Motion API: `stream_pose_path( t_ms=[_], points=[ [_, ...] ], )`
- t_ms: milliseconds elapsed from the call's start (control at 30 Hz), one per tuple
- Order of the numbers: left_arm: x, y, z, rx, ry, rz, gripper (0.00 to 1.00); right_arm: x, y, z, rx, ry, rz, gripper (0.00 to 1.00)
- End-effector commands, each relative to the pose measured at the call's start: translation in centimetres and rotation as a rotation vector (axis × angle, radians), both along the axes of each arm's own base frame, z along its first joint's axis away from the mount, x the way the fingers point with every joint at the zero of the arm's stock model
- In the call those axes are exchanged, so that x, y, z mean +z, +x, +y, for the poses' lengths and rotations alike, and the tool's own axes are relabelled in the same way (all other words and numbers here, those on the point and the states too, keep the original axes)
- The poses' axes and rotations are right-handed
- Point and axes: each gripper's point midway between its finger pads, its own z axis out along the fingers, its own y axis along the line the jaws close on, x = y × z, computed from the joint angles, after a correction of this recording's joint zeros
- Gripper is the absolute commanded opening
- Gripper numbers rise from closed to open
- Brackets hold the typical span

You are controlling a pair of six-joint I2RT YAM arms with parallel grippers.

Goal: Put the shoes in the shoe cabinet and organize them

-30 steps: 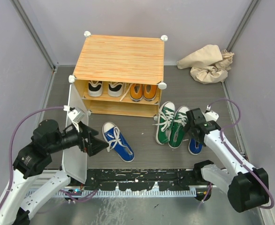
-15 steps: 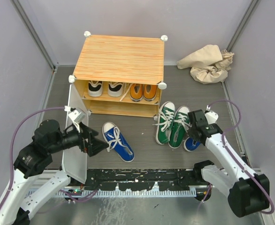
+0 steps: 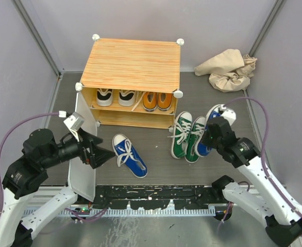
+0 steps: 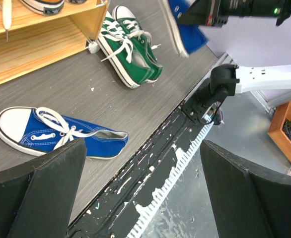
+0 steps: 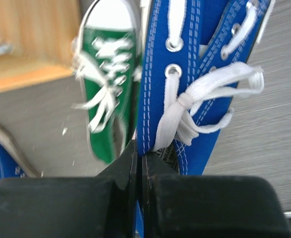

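The shoe cabinet [image 3: 130, 64] stands at the back with its white door [image 3: 81, 154] swung open. The white-and-black pair [image 3: 115, 96] and the orange pair [image 3: 157, 100] sit on its upper shelf. The green pair [image 3: 188, 135] lies on the floor to its right. One blue shoe [image 3: 129, 155] lies on the floor by my left gripper [image 3: 100, 156], which is open and empty. My right gripper [image 3: 213, 135] is shut on the side of the other blue shoe [image 5: 195, 84] and holds it lifted beside the green pair [image 5: 108, 84].
A crumpled beige cloth [image 3: 227, 68] lies at the back right. Grey walls close in both sides. A black rail [image 3: 156, 198] runs along the near edge. The lower shelf [image 3: 133, 119] of the cabinet shows no shoes.
My right gripper has lifted the blue shoe off the floor and carried it up and back beside the green pair. My left arm has drawn back slightly to the left.
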Motion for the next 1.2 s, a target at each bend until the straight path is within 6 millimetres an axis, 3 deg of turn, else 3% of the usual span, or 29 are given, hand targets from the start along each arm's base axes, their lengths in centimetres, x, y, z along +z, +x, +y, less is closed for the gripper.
stream_pose_path(
  t_ms=[0,167,533,667,967,1167],
  points=[
    [2.7,0.2,0.0,0.017,-0.044,-0.039,0.98,0.5,-0.9,5.8,0.172,0.090,-0.026,0.01],
    [3.3,0.6,0.0,0.040,-0.054,-0.033,0.98,-0.7,-3.4,11.5,0.314,0.084,-0.009,0.01],
    [2.7,0.9,0.2,0.070,-0.042,-0.007,0.98,-2.7,-10.0,21.5,0.645,-0.063,0.042,0.01],
    [2.5,1.1,0.1,0.064,-0.039,-0.002,0.98,-3.0,-8.9,22.7,0.677,-0.209,-0.010,0.01],
    [1.5,1.0,0.1,0.062,-0.029,0.013,0.98,-2.7,-3.8,24.2,0.670,-0.585,-0.207,0.01],
    [1.2,1.0,0.2,0.065,-0.025,0.013,0.98,-4.2,-2.2,27.8,0.755,-0.562,-0.215,0.01]
  ],
)
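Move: Some 30 cm to the right hand's left, about 6 cm nearer the base and 16 cm below it, the other blue shoe lies on the floor; the right fingers already hold this one's mate in the air. Close beneath that hand is the green pair, about 5 cm left and 2 cm farther out, while the cabinet's lower shelf is about 27 cm left and 11 cm ahead. From the left hand, the floor blue shoe lies roughly 6 cm ahead, 6 cm right and 29 cm down. Sweeping left by about 25 cm, away from the green pair and towards the floor blue shoe, the right hand keeps its pinch on the held blue shoe and sinks some 8 cm. It first draws back about 11 cm, then comes forward again by roughly 6, turning counter-clockwise by around 45 degrees and rolling its left side down to bring the shoe alongside its mate. ##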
